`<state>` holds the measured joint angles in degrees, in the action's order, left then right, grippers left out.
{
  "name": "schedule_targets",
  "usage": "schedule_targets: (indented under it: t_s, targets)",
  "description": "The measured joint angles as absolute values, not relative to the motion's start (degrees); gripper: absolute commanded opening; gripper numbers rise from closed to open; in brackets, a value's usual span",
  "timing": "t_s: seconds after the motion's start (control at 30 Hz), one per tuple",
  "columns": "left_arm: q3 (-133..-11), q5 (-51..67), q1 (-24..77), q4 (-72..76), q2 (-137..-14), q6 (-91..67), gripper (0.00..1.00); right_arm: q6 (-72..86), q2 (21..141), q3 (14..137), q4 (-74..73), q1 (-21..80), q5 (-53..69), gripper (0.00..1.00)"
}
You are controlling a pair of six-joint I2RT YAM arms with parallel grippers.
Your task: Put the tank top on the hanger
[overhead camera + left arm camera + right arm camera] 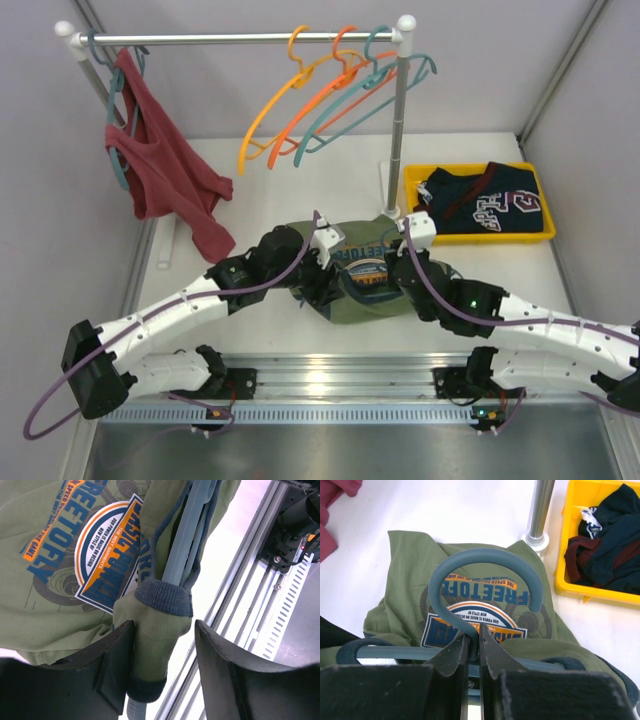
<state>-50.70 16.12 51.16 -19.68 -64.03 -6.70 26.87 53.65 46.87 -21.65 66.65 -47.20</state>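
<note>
The olive-green tank top point(365, 290) lies crumpled at the table's middle between both grippers, its round orange-white print facing up. My right gripper point(474, 630) is shut on the neck of the slate-blue hanger point(485, 555), just below its hook, with the tank top point(400, 595) draped under and over the hanger's bar. My left gripper point(164, 630) is open. Between its jaws sits a strap of the tank top point(155, 630) wrapped over the end of the hanger's arm point(180, 550). The strap touches the left finger point(117, 655) only. In the top view most of the hanger is hidden under cloth and arms.
A rail point(240, 38) at the back carries a red tank top point(165, 165) and yellow point(265, 115), orange point(320, 100) and teal hangers point(370, 90). Its post point(400, 120) stands just behind the tank top. A yellow bin point(415, 185) with a navy garment point(485, 205) sits at the right. A metal rail point(330, 380) runs along the near edge.
</note>
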Motion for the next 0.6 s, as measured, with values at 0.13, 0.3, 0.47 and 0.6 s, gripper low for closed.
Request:
schedule_targets:
  t_s: [0.13,0.3,0.47,0.6]
  targets:
    - [-49.0,17.0,51.2,-17.7,-64.0,-7.4,0.52,26.1,53.8,48.1,-22.4,66.7,-46.8,0.0]
    - [-46.2,17.4,51.2,-14.2,-63.6,-9.1,0.26,25.0,54.6,50.1,-22.6,66.7,-46.5,0.0]
    - [-44.1,19.7,52.2,-11.4,-62.2,-9.6,0.0,23.9,56.2,51.5,-23.1,66.6,-46.5,0.0]
    - [-42.3,19.6,52.1,-9.3,-61.7,-10.6,0.0,23.6,57.2,52.2,-23.7,66.7,-46.5,0.0]
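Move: The left hand's open fingers already straddle the tank top's strap, sleeved over the hanger's left arm, its middle some 2 cm below the hand, 1 cm back and 1 cm to the right. From that hand, the hanger's neck, held by the right hand, is about 16 cm to the right, 7 ahead and 3 above; the shirt's logo is roughly 13 cm to the right, 7 ahead and 12 below. From the right hand, the strap lies around 17 cm left, 6 back and 5 below. The left hand sinks about 1.5 cm over the strap on the hanger's left arm, and its fingers close from half open until they pinch the strap with the hanger arm inside it, while the hand draws back some 1.5 cm and slightly right, its tips levelling up by about 5 degrees. The right hand keeps its shut grip on the hanger's neck and raises it about 1.5 cm, easing 1 cm to the left. ##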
